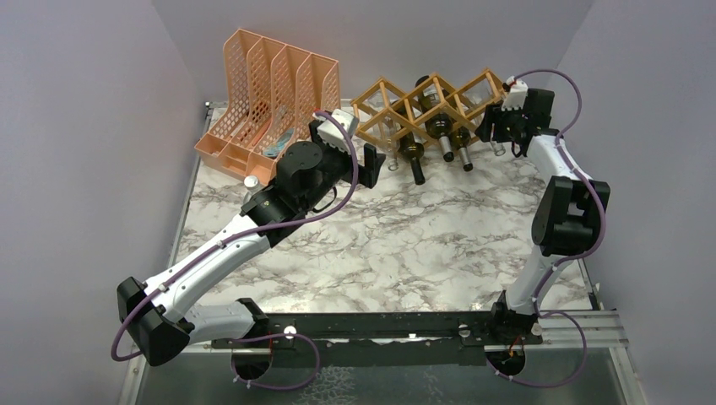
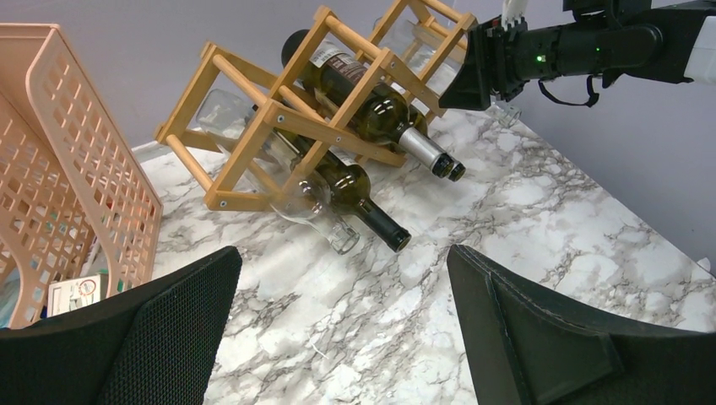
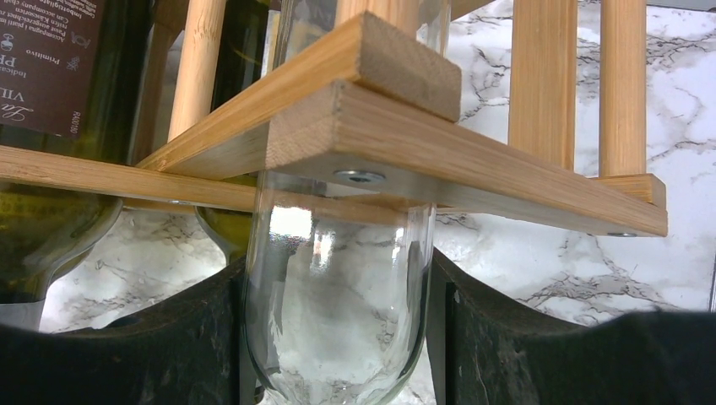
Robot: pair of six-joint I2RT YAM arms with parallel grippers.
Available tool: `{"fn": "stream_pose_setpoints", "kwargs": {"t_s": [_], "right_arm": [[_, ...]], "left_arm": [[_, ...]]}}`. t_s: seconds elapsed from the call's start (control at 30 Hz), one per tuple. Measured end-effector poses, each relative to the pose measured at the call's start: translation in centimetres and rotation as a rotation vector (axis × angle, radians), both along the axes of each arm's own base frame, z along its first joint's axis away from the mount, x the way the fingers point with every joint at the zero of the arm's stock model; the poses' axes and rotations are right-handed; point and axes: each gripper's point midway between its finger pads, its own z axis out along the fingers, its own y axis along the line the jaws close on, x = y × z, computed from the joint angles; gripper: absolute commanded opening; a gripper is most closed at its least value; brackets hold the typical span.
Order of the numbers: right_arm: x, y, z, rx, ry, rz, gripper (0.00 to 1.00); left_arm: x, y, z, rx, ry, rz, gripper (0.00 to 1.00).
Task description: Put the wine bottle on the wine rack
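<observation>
The wine bottle [image 3: 338,287] is clear glass, and its rounded end sits between the black pads of my right gripper [image 3: 338,346], which is shut on it. Its body runs up through an end cell of the light wooden wine rack [image 3: 439,143]. In the top view the wine rack [image 1: 426,101] stands at the back of the table, with my right gripper [image 1: 496,126] at its right end. Three dark bottles [image 1: 441,135] and another clear one [image 2: 314,207] lie in other cells. My left gripper [image 2: 342,278] hangs open over bare marble in front of the rack's left end.
A peach mesh file organizer [image 1: 270,93] stands at the back left, close to my left arm. The marble table [image 1: 397,245] is closed in by grey walls on three sides. Bottle necks [image 2: 380,224] stick out of the rack towards the front.
</observation>
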Motion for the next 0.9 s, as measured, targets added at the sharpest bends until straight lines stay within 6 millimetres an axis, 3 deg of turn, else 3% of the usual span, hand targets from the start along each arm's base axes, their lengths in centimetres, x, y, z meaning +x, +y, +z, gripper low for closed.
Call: {"fn": "stream_pose_setpoints", "kwargs": {"t_s": [0.17, 0.2, 0.27, 0.3, 0.73, 0.9], "right_arm": [[0.0, 0.0, 0.0, -0.003, 0.000, -0.003, 0.70], [0.0, 0.0, 0.0, -0.003, -0.001, -0.004, 0.74], [0.2, -0.1, 0.2, -0.002, -0.008, -0.006, 0.98], [0.3, -0.1, 0.4, -0.001, -0.012, -0.007, 1.00], [0.5, -1.0, 1.8, -0.019, -0.039, -0.073, 1.00], [-0.7, -1.2, 5.3, 0.003, -0.071, -0.137, 0.98]], "left_arm": [[0.0, 0.0, -0.1, 0.004, 0.003, 0.000, 0.99], [0.0, 0.0, -0.1, 0.005, 0.004, 0.000, 0.99], [0.0, 0.0, -0.2, 0.007, 0.006, 0.000, 0.99], [0.0, 0.1, -0.2, 0.008, 0.007, 0.000, 0.99], [0.0, 0.1, 0.1, 0.008, 0.005, 0.002, 0.99], [0.1, 0.4, 0.1, 0.017, -0.003, 0.018, 0.99]]}}
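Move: Between the right fingers, already in the rack's rightmost cell, is the clear bottle; its middle lies about 5 cm ahead of this hand and 1 cm left, roughly level. Beside it, the short dark bottle lies about 3 cm ahead of the hand, 7 cm left and 7 cm lower; the labelled dark bottle is about 4 cm ahead and 12 cm left, level. From the left hand, the clear bottle is some 24 cm ahead, 33 cm right and 19 cm below. Letting go of the clear bottle near its shoulder, the right fingers spread from their grip to fully open while the hand eases about 1 cm forward and up. The hand then rises faster, to about 5 cm higher in all, drawing slightly back and right off the bottle and turning nearly 10 degrees clockwise. ##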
